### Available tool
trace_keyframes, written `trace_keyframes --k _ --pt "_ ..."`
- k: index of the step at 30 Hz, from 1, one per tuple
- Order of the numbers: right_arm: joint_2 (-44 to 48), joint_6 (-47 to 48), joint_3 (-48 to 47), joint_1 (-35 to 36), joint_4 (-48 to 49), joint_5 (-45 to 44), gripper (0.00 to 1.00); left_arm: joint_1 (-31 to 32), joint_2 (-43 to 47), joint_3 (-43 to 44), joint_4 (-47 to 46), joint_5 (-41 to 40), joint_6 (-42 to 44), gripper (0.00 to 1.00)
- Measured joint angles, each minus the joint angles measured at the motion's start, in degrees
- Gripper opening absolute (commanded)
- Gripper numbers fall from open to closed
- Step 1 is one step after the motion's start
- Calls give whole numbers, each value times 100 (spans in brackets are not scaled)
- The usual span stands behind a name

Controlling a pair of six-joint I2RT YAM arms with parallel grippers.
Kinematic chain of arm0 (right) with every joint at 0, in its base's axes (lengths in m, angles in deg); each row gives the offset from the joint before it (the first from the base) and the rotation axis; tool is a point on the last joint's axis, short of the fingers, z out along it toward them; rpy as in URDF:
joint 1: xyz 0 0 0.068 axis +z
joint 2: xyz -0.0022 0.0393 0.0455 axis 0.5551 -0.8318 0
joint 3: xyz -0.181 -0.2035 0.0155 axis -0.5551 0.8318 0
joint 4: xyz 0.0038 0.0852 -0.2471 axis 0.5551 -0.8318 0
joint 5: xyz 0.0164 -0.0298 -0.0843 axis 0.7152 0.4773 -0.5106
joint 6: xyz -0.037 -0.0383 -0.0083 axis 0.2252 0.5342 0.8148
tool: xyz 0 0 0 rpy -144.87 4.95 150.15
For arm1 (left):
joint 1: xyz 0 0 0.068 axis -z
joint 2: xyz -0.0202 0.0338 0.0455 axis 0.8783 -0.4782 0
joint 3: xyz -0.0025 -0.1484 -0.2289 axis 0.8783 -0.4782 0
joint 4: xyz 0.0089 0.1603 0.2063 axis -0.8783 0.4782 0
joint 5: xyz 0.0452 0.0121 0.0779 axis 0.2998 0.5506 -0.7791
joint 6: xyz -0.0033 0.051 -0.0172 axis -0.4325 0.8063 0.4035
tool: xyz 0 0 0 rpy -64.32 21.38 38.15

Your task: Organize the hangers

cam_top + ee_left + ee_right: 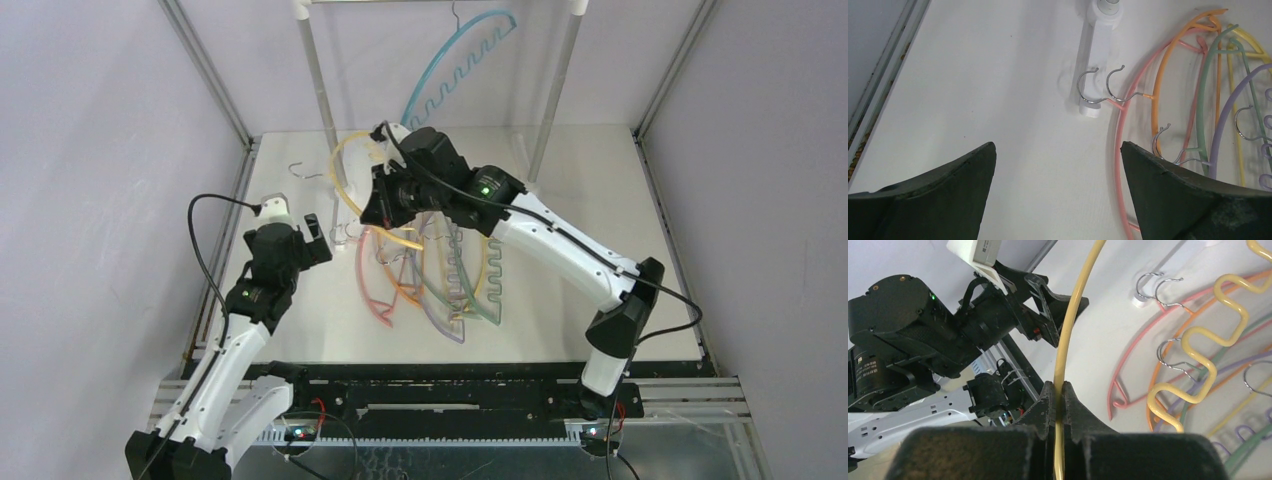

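Note:
My right gripper (1058, 387) is shut on the thin arc of a yellow hanger (1074, 305), whose wavy bar (1208, 365) hangs beside it; in the top view it (345, 170) is lifted above the table, left of the pile. Pink (365, 285), orange (1158, 85), green (1204, 90) and lilac (1228, 110) hangers lie in a heap at the table's middle. A teal hanger (455, 75) hangs from the rail at the back. My left gripper (1058, 150) stands open over bare table, just left of the pink hanger (1120, 130), holding nothing.
The rail frame's two posts (318, 80) (560, 80) rise at the back, with a white foot (1098, 50) lying on the table by two metal hooks (1100, 87). Grey walls close in both sides. The left arm (923, 325) is close to the right gripper.

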Motion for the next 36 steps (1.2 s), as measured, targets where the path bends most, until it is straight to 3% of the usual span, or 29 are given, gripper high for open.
trace_keyframes --k 13,19,27,36 --pt "1268 -551 844 22 636 -361 0 0 94 0 -2 94 2 99" --pt "1228 -1058 844 166 1281 -531 0 0 149 0 0 153 2 99" --pt "1202 -1639 1062 332 2282 -1663 0 0 442 -179 7 260 -4 99" --pt "409 -1784 387 162 3158 -2385 0 0 627 -234 136 275 0 99"
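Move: Ahead of the right hand, which already holds the yellow hanger by its curved bar, is the rack's rod: its middle lies roughly 22 cm out, 15 cm to the right and 25 cm up. The left post stands about 22 cm ahead and 9 cm left. The hanging blue hanger is some 20 cm ahead, 17 cm right and 12 cm higher; the hanger pile is 9 cm ahead, 11 cm right and 33 cm below. From the left hand, the rod's middle is about 18 cm ahead, 27 cm right and 40 cm up. Lifting the yellow hanger in a still-shut grip, the right hand rises about 14 cm, drifting nearly 4 cm right at first and then coming back left. Late in the climb it pushes about 8 cm forward towards the rod. Meanwhile its left-pointing fingers tip up by some 30 degrees and the wrist turns clockwise about 25 degrees. ##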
